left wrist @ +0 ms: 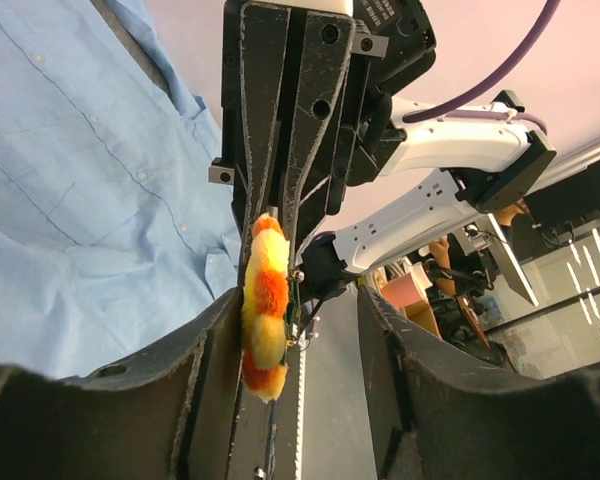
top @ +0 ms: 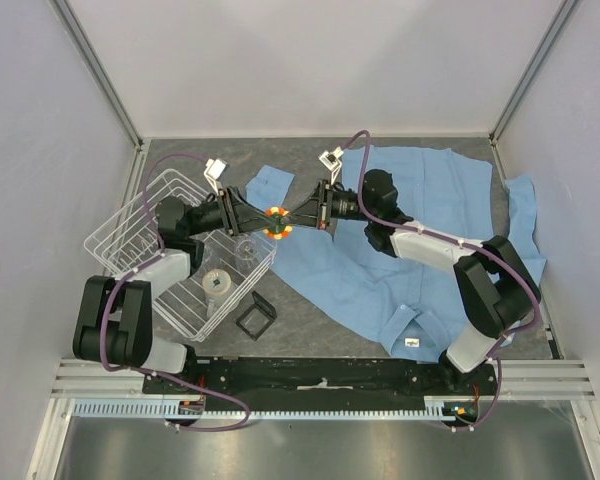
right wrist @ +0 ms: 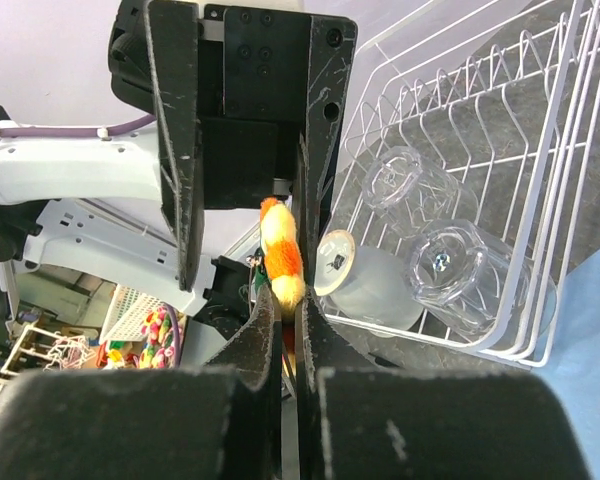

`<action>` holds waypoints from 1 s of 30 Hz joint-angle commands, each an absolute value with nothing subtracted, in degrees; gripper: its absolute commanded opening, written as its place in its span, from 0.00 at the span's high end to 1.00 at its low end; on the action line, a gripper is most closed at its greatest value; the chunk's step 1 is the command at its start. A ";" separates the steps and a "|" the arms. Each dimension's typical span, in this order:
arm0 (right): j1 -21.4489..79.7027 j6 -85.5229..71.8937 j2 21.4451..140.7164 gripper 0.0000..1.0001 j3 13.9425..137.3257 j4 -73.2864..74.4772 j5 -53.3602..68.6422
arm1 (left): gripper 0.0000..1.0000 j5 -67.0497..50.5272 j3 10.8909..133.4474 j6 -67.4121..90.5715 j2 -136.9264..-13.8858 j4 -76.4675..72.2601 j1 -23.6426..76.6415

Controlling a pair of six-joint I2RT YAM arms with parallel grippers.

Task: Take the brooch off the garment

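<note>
The brooch [top: 277, 222], a small orange-yellow flower, hangs in the air above the table, off the garment [top: 410, 250], a light blue shirt spread on the right. My right gripper [top: 289, 221] is shut on it from the right; in the right wrist view the brooch [right wrist: 282, 250] sticks up out of the pinched right gripper [right wrist: 289, 302]. My left gripper [top: 264, 219] faces it from the left, open. In the left wrist view the brooch [left wrist: 265, 305] lies against one of the fingers [left wrist: 208, 385], with a wide gap to the other. The garment [left wrist: 80, 180] lies below.
A white wire basket [top: 130, 235] stands at the left. The basket [right wrist: 480, 110] holds clear jars [right wrist: 475, 275] and a lidded container [right wrist: 365, 285]. A black square frame [top: 256, 316] lies on the grey mat near the front.
</note>
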State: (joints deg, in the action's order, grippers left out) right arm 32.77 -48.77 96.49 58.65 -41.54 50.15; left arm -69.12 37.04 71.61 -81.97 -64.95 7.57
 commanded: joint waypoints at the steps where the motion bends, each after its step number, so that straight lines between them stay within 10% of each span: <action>1: 30.85 -46.77 96.68 1.00 57.57 -39.48 48.52 | 0.41 -70.31 38.67 75.23 -81.12 -71.98 6.24; 10: 30.76 -41.14 93.70 1.00 58.71 -28.95 43.52 | 0.21 -68.21 38.41 68.59 -77.70 -62.17 3.52; 17: 37.52 -26.47 86.77 1.00 63.28 -5.20 26.21 | 0.20 -50.60 46.04 37.39 -63.05 -13.76 0.09; 30: 77.64 -12.48 76.64 1.00 62.66 15.11 -23.04 | 0.16 -32.78 44.56 31.11 -53.09 -4.39 -2.81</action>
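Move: My right hand already holds the brooch at its fingertips; the open black box lies about 12 cm back of that hand, some 7 cm to its left and roughly 22 cm below. From the right hand, the white mug in the rack is about 4 cm back and 15 cm left, and the dish rack's middle some 23 cm left and 2 cm ahead, both well below. From my left hand, the brooch is about 3 cm right, 1 cm ahead and a touch lower. Keeping my right fingers shut on the brooch, I first sink that hand about 5 cm while easing slightly forward and right, then sweep it quickly back some 15 cm towards the black box, tipping its fingers down about 30 degrees. My left hand opens wider and leaves the brooch, about 10 cm left with some forward and upward travel, swinging counter-clockwise over the rack. ##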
